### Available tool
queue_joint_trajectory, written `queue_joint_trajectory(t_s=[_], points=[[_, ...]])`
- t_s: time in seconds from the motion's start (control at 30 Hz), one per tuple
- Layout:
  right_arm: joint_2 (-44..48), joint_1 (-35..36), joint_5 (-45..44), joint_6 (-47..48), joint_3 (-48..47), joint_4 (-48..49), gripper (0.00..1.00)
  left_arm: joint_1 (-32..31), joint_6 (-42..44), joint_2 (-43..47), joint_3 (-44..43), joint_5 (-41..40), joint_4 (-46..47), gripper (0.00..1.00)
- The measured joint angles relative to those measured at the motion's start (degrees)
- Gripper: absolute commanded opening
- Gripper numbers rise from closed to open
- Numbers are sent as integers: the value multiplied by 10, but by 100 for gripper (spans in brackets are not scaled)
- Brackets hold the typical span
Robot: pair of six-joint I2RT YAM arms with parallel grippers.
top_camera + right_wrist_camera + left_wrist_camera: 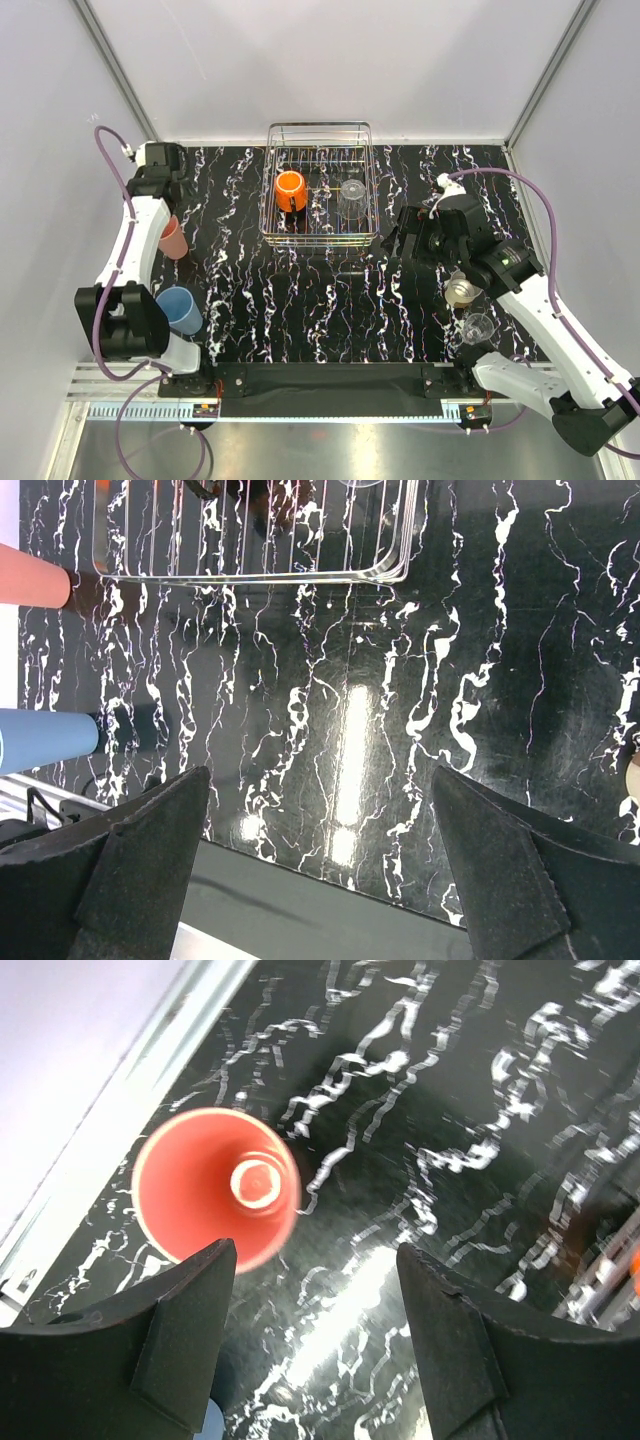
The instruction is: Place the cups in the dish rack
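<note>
The dish rack [318, 232] stands at the back middle and holds an orange mug [290, 190] and a clear glass [351, 198]. A salmon-pink tumbler [173, 240] stands upright at the left, partly hidden by my left arm. From above, the left wrist view looks into the tumbler [215, 1182]. My left gripper [315, 1260] is open beside it, its left finger overlapping the rim, with only table between the jaws. A light blue cup [181, 308] stands near the left front. My right gripper [402, 238] hovers open and empty right of the rack [250, 578]. A beige cup [461, 291] and a clear glass [479, 326] stand under my right arm.
White walls close in the black marbled table [320, 310] on three sides. A metal rail [300, 385] with the arm bases runs along the near edge. The right wrist view shows the tumbler [30, 575] and the blue cup [45, 738] at its left edge.
</note>
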State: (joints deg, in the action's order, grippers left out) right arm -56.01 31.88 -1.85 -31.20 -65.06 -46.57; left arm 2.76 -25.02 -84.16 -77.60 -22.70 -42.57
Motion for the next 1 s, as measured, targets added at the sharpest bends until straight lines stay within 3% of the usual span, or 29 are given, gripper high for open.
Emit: queue_joint_trajectory(t_s=[0.27,0.7,1.0], points=[[-2,0,17,-14,-5,0,100,59,-1,-47,9,30,22,62],[22,0,22,-27,-10,-11,100,64,-5,-97,10,54,24,56],[16,0,17,-31,-34,-45,100,65,-12,-104,12,49,19,40]])
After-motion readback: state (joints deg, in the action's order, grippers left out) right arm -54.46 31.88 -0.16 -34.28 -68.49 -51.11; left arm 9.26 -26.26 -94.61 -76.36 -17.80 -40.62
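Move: Down to the left hand's left stands the pink cup, about 5 cm left, 2 cm back and 13 cm below. The blue cup is roughly 20 cm back and 2 cm right of that hand, also about 13 cm below; the orange cup in the rack lies some 12 cm ahead and 24 cm right, 12 cm lower. From the right hand, the pink cup is about 12 cm ahead, 56 cm left and 18 cm below. Swinging about 3 cm left while starting down, the left hand then sinks almost straight to the pink cup's rim, some 7 cm in all and slower towards the end. The wrist tips about 10 degrees further down, and the partly open fingers narrow around the cup's right-hand wall, one inside the mouth and one outside; a firm pinch isn't yet visible. ##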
